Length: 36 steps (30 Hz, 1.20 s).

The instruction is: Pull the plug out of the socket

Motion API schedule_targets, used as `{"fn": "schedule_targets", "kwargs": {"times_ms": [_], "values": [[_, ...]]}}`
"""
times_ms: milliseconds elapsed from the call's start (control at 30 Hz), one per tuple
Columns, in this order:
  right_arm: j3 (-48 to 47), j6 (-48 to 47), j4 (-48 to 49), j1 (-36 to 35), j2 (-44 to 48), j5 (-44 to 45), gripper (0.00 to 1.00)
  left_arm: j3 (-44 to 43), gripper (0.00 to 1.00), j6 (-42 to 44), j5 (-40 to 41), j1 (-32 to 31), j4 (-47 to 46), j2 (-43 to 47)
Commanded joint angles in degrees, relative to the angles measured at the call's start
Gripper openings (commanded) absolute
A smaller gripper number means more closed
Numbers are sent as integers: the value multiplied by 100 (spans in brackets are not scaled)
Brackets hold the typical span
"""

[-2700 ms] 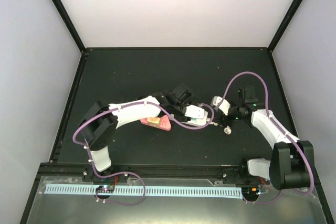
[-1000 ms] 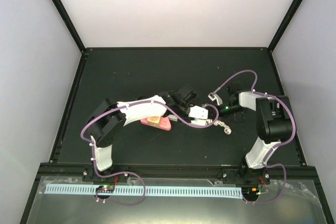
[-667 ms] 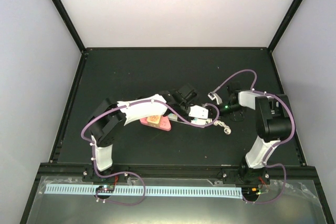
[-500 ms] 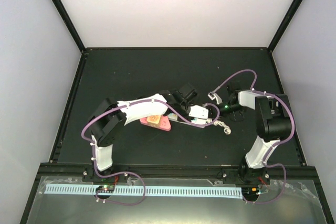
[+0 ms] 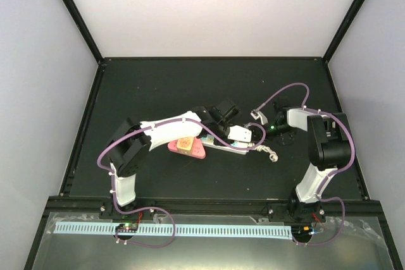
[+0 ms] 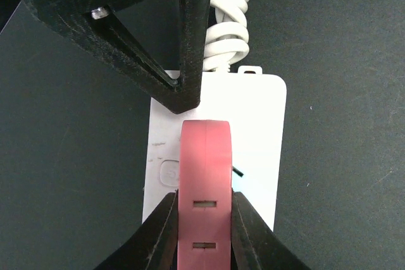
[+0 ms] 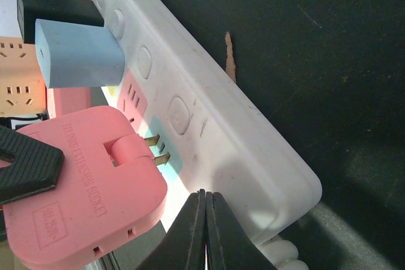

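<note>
The socket (image 6: 259, 131) is a long white power strip lying on the black table, also seen in the right wrist view (image 7: 240, 150) and the top view (image 5: 218, 145). My left gripper (image 6: 204, 195) is shut on the plug (image 6: 204, 156), a flat pink adapter, one black finger on each side. In the right wrist view the plug (image 7: 82, 188) stands tilted off the strip. Its two brass prongs (image 7: 155, 147) are mostly bare, with their tips at the light-blue outlet face. My right gripper (image 7: 205, 193) is shut, empty, and its tips press down on the strip's end by the cord.
Further along the strip sit a blue adapter (image 7: 79, 55), a black plug (image 7: 57, 6) and a pink plug (image 7: 19, 86). The coiled white cord (image 6: 229, 23) lies beyond the strip's end. Both arms (image 5: 164, 129) meet mid-table; a raised black frame (image 5: 212, 59) borders it.
My left gripper's jaws have closed onto the pink plug and its wrist has shifted slightly toward the back. The right arm has moved down and across, pressing on the strip.
</note>
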<state>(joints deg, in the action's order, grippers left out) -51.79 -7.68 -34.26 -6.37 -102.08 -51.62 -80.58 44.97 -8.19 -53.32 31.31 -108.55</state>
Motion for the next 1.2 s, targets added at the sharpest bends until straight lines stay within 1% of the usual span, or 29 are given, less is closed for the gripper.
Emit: {"fn": "schedule_targets", "kwargs": {"times_ms": [0, 133, 300, 567, 633, 733, 867, 1000, 1067, 1167], "values": [[-13, 37, 73, -26, -223, 805, 6, -327, 2, 2, -218, -21, -33, 124], [-37, 47, 64, -73, -265, 868, 6, -359, 2, 35, -173, 31, -62, 213], [-50, 34, 43, -75, -299, 864, 6, -510, 2, 56, -267, 32, 236, 280], [-97, -16, -12, -75, -275, 834, 7, -503, 2, -4, -307, 37, 491, 547], [-88, -88, -32, -75, -209, 748, 8, -518, 2, -62, -323, 41, 574, 659], [-58, -133, 30, -75, 51, 576, 12, -612, 2, -238, -398, 46, 771, 868], [31, -184, 226, -74, 631, 429, 20, -731, 2, -498, -582, 91, 1094, 1160], [46, -467, 229, -75, 1240, 224, 26, -794, 2, -707, -747, 168, 1315, 1480], [61, -685, 186, -75, 1576, 56, 32, -850, 2, -810, -903, 232, 1437, 1616], [85, -1130, 86, -75, 2092, -179, 44, -973, 1, -971, -1105, 322, 1651, 1779]]}}
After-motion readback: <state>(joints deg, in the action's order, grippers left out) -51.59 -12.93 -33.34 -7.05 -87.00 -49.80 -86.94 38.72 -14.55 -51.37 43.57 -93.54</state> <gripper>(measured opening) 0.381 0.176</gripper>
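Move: The left hand holds the pink plug with its prongs already showing; the teal socket below is about 4 cm down and 2 cm to the hand's right. The blue plug stands some 6 cm left and 1 cm ahead of that hand, the coiled cord roughly 13 cm right and 3 cm back. From the right hand, its shut tips on the strip's end, the teal socket is about 4 cm left, 2 cm back and 1 cm lower. Left keeps gripping the pink plug, lifting it some 13 cm off the socket; right rises 7 cm, opening. ##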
